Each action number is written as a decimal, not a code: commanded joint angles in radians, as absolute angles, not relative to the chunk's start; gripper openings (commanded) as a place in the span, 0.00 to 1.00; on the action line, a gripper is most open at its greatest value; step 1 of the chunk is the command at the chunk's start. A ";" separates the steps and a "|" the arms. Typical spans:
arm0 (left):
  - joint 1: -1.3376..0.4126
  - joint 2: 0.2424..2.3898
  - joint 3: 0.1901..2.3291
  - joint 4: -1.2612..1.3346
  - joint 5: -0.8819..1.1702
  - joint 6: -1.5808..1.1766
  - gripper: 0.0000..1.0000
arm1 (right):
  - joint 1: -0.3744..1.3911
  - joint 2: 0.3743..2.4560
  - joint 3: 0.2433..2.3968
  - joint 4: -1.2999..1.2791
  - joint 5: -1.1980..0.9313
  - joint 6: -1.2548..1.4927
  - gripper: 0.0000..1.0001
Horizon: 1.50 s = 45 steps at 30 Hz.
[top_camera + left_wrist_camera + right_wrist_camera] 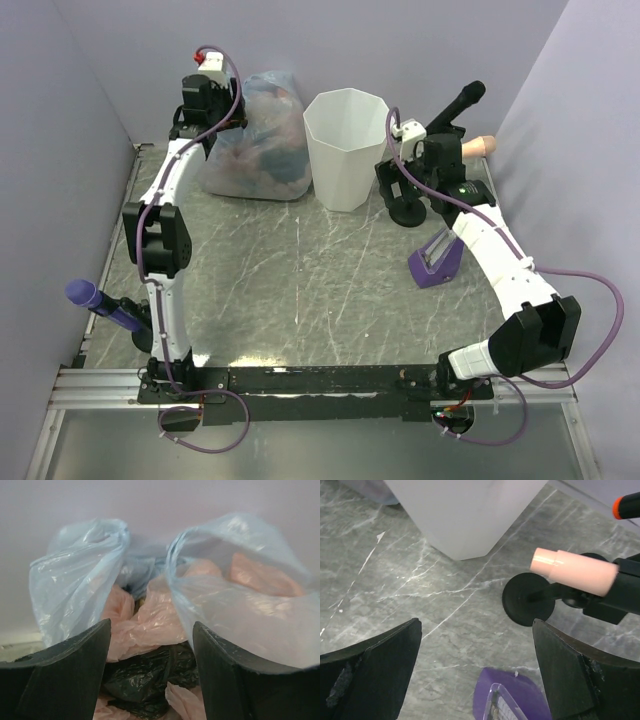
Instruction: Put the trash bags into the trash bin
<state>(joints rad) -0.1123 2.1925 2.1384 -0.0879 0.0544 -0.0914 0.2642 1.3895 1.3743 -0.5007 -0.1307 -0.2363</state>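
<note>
A stuffed clear-bluish trash bag [255, 140] stands at the back left of the table, just left of the white faceted trash bin [345, 150]. My left gripper [232, 115] is at the bag's top left side. In the left wrist view its jaws [150, 645] stand apart with the bag [235, 605] and its pink and black crumpled contents between and beyond them; no grip shows. My right gripper [400, 190] hovers open to the right of the bin [465, 515], with the table and part of the purple holder showing between its fingers [476, 650].
A purple holder [435, 262] lies under the right arm. A pink-tipped tool [572, 570] on a black round base [527, 599] stands by the right gripper. A purple-headed tool [100, 300] sits at the left edge. Lilac walls close in at the back and both sides.
</note>
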 commanded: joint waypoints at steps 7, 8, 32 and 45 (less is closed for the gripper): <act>-0.115 2.223 2.157 -0.008 -0.075 -0.152 0.70 | 0.272 1.359 1.356 -0.509 -0.175 -0.230 0.98; -0.115 2.221 2.154 -0.008 -0.074 -0.147 0.69 | 0.272 1.365 1.358 -0.509 -0.179 -0.229 0.98; -0.110 2.266 2.146 -0.031 -0.009 -0.083 0.69 | 0.272 1.442 1.427 -0.528 -0.229 -0.212 0.98; -0.110 2.263 2.157 -0.049 0.023 -0.063 0.22 | 0.272 1.440 1.405 -0.523 -0.215 -0.216 0.98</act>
<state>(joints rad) -0.1116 2.2704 2.1368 -0.0589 0.0032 -0.0765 0.2661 1.4429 1.3811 -0.5446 -0.2123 -0.2249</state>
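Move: The pink trash bag lies about 6 cm ahead of the left hand, level with it sideways and some 7 cm below. The black trash bag is about 2 cm nearer than the pink one and 5 cm lower; a crumpled blue bag sits some 6 cm beyond the pink one. The trash bin's middle is roughly 19 cm right, 3 cm back and 17 below. From the right hand, the pink bag is about 28 cm ahead, 25 left and 4 below. The pink trash bag, loose inside the big clear bag, is what the left hand reaches for: it sinks about 5 cm between the clear bag's rims, easing slightly forward, and swings a little left and back. The part-open fingers shut more than halfway over the pink bag's near edge only at the end. The right hand, open and empty, lowers some 3 cm with a small drift left. ##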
